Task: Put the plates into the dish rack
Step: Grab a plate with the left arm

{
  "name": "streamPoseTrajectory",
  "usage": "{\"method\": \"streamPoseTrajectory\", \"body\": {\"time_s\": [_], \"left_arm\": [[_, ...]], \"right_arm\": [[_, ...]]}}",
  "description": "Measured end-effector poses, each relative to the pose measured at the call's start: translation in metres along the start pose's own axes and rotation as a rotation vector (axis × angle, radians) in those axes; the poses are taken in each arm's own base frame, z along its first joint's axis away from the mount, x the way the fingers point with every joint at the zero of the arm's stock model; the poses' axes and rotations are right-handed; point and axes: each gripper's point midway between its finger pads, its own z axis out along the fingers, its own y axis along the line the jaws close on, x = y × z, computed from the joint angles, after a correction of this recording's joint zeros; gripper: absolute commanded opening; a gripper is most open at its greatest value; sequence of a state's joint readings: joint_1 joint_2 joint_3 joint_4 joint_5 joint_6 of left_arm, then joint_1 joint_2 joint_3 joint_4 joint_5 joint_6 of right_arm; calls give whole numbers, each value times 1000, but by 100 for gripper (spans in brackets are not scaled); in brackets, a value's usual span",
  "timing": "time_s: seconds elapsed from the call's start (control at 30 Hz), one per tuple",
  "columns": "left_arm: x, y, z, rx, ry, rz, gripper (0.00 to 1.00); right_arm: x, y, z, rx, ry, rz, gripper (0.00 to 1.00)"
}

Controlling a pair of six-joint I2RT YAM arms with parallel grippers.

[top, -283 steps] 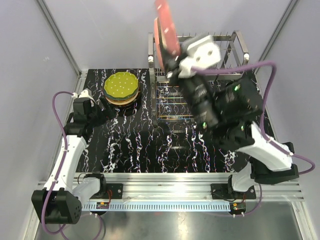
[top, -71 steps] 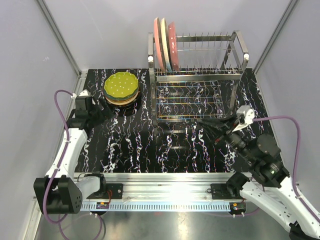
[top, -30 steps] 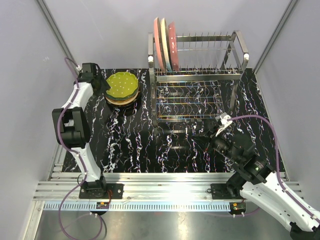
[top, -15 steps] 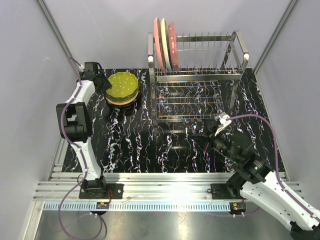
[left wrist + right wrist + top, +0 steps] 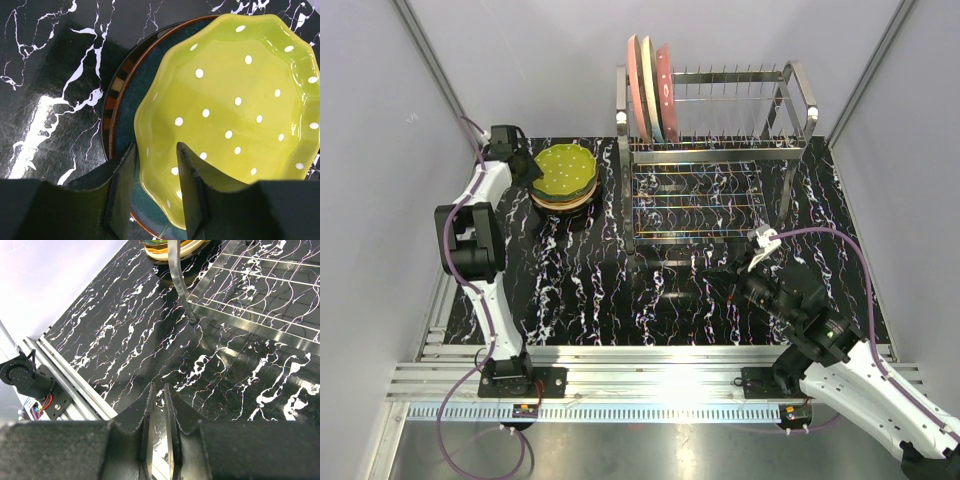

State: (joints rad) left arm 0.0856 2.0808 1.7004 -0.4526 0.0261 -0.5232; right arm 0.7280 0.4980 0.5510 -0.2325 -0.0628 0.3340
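Note:
A green white-dotted plate point(image 5: 563, 170) point(image 5: 235, 100) tops a stack of plates point(image 5: 560, 197) at the table's back left, with a teal plate point(image 5: 131, 107) right under it. My left gripper point(image 5: 526, 166) point(image 5: 155, 147) is open and straddles the green plate's near-left rim, one finger over the plate and one outside it. The dish rack point(image 5: 720, 150) point(image 5: 245, 325) stands at the back, and three plates point(image 5: 650, 88) stand upright at its left end. My right gripper point(image 5: 716, 279) point(image 5: 159, 387) hovers well above the table in front of the rack, shut and holding nothing.
The black marbled table point(image 5: 590, 290) runs to a metal rail point(image 5: 650, 355) at the near edge. A grey wall point(image 5: 400, 150) stands close behind my left arm. The rack's corner post point(image 5: 176, 275) rises between my right gripper and the stack.
My left gripper's jaws have narrowed around the green plate's rim, and it has edged closer to the stack. The right arm has come down from high over the rack to in front of it.

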Motion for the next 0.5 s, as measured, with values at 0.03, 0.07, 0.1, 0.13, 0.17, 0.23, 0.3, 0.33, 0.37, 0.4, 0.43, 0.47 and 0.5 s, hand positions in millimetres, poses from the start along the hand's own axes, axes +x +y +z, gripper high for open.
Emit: {"method": "streamPoseTrajectory", "body": {"time_s": [0.03, 0.07, 0.1, 0.13, 0.17, 0.23, 0.3, 0.33, 0.37, 0.4, 0.43, 0.47, 0.5], "left_arm": [[0, 0, 0, 1, 0, -1, 38], [1, 0, 1, 1, 0, -1, 37], [1, 1, 1, 0, 1, -1, 36], [2, 1, 2, -1, 3, -2, 35], [3, 1, 2, -2, 4, -1, 34], [3, 2, 2, -4, 5, -2, 26], [5, 4, 4, -6, 6, -3, 20], [6, 5, 5, -5, 5, -5, 16], [6, 5, 6, -4, 4, -6, 13], [7, 5, 7, -1, -1, -9, 7], [7, 5, 7, 5, -6, -12, 6], [7, 5, 6, 10, -15, -15, 4], [10, 5, 4, 15, -20, -26, 3]], "right_arm": [[0, 0, 0, 0, 0, 0, 19], [0, 0, 0, 0, 0, 0, 19], [0, 0, 0, 0, 0, 0, 19], [0, 0, 0, 0, 0, 0, 19], [0, 0, 0, 1, 1, 0, 19], [1, 0, 0, 0, 2, 0, 18], [1, 1, 0, -2, 3, -1, 18], [1, 1, 0, -3, 4, -1, 18], [1, 1, 0, -2, 4, -1, 18], [1, 1, 0, -2, 4, -1, 18], [2, 1, 0, -2, 6, -1, 18], [2, 1, 0, -2, 7, -1, 18], [2, 1, 0, -2, 8, -1, 18]]}}
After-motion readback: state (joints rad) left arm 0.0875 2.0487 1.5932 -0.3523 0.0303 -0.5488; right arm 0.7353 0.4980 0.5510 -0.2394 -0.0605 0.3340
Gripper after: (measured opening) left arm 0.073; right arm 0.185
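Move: At the left rim of the green plate, the open left fingers already straddle the edge; its middle lies about 8 cm to the right, 3 cm ahead and 1 cm lower. Directly beneath it sits the teal plate, some 3 cm below the hand. The rack's near left foot is roughly 26 cm right and 18 cm back, 8 cm lower. From the right hand the green plate lies about 34 cm ahead, 36 cm left and 14 cm below. Sinking about 1 cm onto the green plate's left rim, the left hand closes its fingers from less than half open to nearly shut, one on the outer side of the edge and one inside the dish, so that they come to pinch the rim. It eases back by only half a centimetre late on, the wrist keeping its slant. ##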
